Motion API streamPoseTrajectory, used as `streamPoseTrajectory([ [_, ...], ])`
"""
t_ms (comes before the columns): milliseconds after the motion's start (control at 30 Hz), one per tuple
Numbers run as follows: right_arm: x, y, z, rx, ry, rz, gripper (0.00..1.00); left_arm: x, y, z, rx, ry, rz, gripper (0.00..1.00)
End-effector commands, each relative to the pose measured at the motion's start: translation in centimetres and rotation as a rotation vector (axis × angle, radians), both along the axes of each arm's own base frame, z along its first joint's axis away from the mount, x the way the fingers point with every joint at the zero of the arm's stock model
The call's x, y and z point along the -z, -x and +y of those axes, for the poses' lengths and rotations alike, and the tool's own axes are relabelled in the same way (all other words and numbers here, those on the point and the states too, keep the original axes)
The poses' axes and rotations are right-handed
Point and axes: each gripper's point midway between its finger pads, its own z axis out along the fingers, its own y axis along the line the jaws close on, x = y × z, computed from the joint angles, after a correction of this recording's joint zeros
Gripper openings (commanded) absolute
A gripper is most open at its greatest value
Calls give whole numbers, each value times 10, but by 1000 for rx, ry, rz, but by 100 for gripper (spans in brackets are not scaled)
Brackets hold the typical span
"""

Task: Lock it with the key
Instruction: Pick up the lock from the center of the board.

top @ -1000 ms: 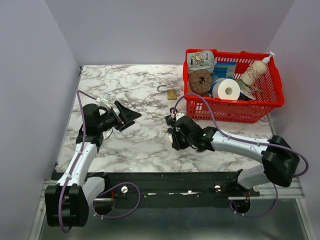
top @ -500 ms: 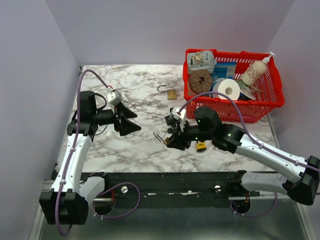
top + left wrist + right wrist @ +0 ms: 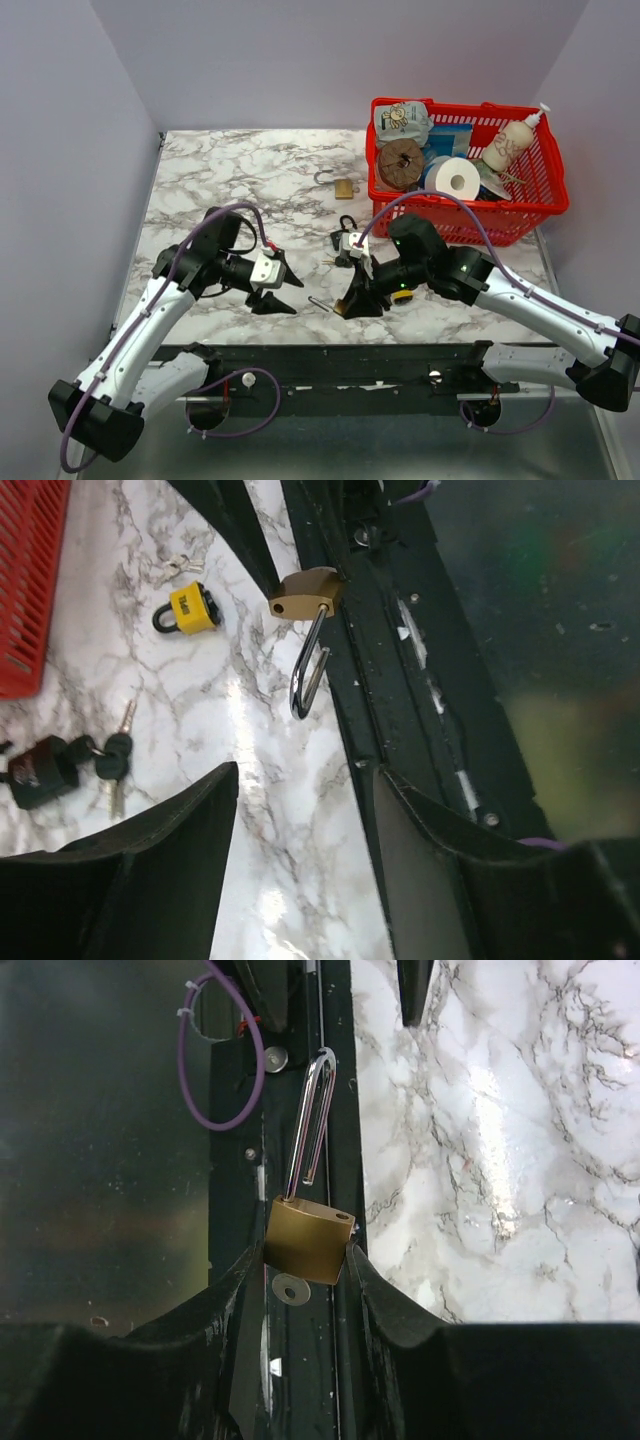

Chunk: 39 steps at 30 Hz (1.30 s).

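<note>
My right gripper is shut on the body of a brass padlock. Its long silver shackle stands open and points away from the jaws, over the table's near edge. In the top view this right gripper faces my left gripper, which is open and holds nothing. From the left wrist, the left gripper points at the held padlock, well apart from it. A dark-headed key lies by a black padlock. Small silver keys lie by a yellow padlock.
A red basket at the back right holds a tape roll, a bottle and packets. Another brass padlock with an open shackle lies left of the basket. The black rail runs along the near edge.
My left arm has swung down and right towards the held padlock, its jaws narrowing. My right gripper has lifted the brass padlock off the marble and turned its shackle leftward.
</note>
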Motion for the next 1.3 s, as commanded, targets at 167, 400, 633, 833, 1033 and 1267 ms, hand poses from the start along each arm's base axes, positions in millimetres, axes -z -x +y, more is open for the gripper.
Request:
streamPoseTrajectory([
  [167,-17,13,2,-76,-38,7,1,-11,-9,-34,-32,19,-83,58],
  [400,-16,12,5,-76,-36,12,1,-9,-1,-42,4,21,-87,45],
  [633,-18,12,6,-65,-39,28,1,-8,12,-48,58,22,-66,27],
  [833,-24,13,5,-56,-52,47,15,-10,17,-47,67,5,-43,0],
  [1033,-44,5,-12,18,-120,40,100,-28,16,-47,-48,44,136,0],
  [1267,-65,3,-22,-14,-153,-92,100,-63,2,-47,-176,139,296,0],
])
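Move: Right of the left hand, about 6 cm away, 2 cm back and level with it, is the open shackle of the brass lock, whose body the right fingers already hold, some 1 cm left of the right hand point. On the table about 16 cm below lie the keys, some 18 cm ahead and 6 cm right of the left hand, the black lock about 6 cm beyond them, and the yellow lock some 10 cm ahead and 18 cm right of the left hand. Reaching right about 4.5 cm and slightly back, the left hand brings its open fingers around the end of the shackle and shuts them on it while the right hand holds the lock body nearly still. Only then do the right fingers open wide and let go, that hand rising about 5 cm and easing off right; the left lifts the lock some 3 cm, rolling it roughly 10 degrees. ##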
